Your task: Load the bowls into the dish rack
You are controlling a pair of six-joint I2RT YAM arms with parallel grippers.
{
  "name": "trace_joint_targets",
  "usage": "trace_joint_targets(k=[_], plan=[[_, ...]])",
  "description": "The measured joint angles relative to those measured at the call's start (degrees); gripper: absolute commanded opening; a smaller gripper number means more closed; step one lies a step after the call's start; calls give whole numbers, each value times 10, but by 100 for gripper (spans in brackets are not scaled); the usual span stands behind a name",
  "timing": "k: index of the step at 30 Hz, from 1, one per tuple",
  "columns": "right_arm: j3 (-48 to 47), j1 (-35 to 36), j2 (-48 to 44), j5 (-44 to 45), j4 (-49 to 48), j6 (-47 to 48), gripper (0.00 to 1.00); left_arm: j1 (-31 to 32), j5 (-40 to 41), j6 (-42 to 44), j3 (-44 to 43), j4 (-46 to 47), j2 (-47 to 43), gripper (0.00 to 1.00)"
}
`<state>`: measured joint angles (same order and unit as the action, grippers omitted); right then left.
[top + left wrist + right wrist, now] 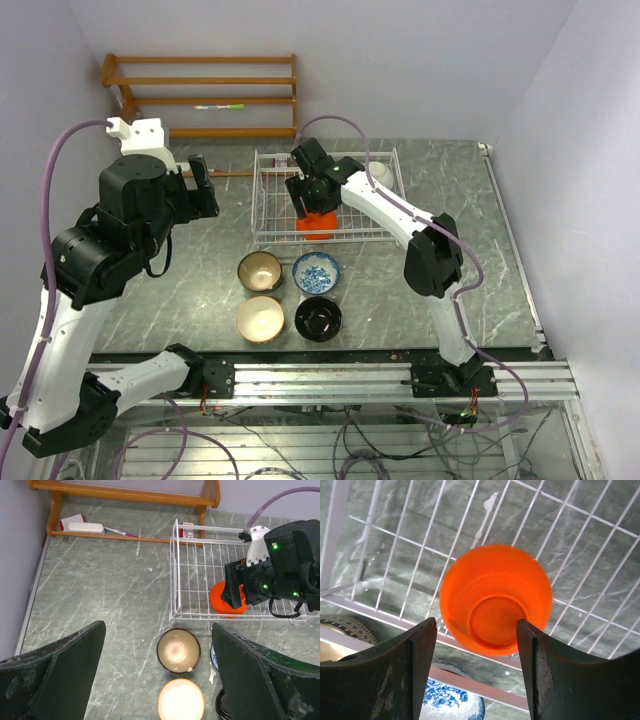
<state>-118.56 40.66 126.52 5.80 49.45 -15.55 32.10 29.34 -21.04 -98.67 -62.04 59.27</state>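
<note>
The white wire dish rack (pixel 270 200) stands at the table's back middle. An orange-red bowl (pixel 317 225) lies bottom-up inside its front edge, and a white bowl (pixel 380 172) sits in its back right corner. My right gripper (pixel 312 197) hovers open just above the orange bowl (pixel 495 597), one finger on each side. On the table in front of the rack are the brown bowl (pixel 259 270), the blue-and-white bowl (pixel 316 272), the cream bowl (pixel 260 319) and the black bowl (pixel 318 318). My left gripper (pixel 200 185) is open and empty, high up left of the rack.
An orange-brown wooden shelf (pixel 200 95) stands against the back wall, with a pen and a white object (pixel 86 528) on its lowest slat. A metal rail (pixel 510 240) runs along the table's right edge. Walls close in at left and right.
</note>
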Motion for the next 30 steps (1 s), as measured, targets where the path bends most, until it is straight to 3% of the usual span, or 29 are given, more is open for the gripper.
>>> trace_joint_targets(k=[8,13,22,30], plan=[[38,12,-11,88,-20,6,64,0,0,0,0,-1,-7,99],[109,4,-51,138,-35,1,63,0,0,0,1,-1,-9,99],[235,-55,-131,184,-54,-16,63,0,0,0,2,-1,-8,99],[280,-101,-160,191,-71,-11,63,0,-1,0,3,0,-7,99]])
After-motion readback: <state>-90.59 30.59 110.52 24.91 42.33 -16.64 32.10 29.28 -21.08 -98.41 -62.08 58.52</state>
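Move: The orange bowl lies upside down in the rack, right at the right hand's fingertips, its middle about 4 cm below them and a centimetre back and to the right. The white bowl is roughly 9 cm ahead and 15 cm to the right of that hand, and the blue bowl some 14 cm back, straight behind. From the left hand, the orange bowl is about 16 cm ahead, 22 cm to the right and some 33 cm down. The orange bowl, still straddled by the half-open fingers of the right hand, is pushed along the rack floor to the robot's right, towards the rack's right end, with the left finger trailing behind it. The hand starts slowly, then sweeps about 17 cm almost level, turning some 20 degrees clockwise while its left side dips; the opening stays as it was. ##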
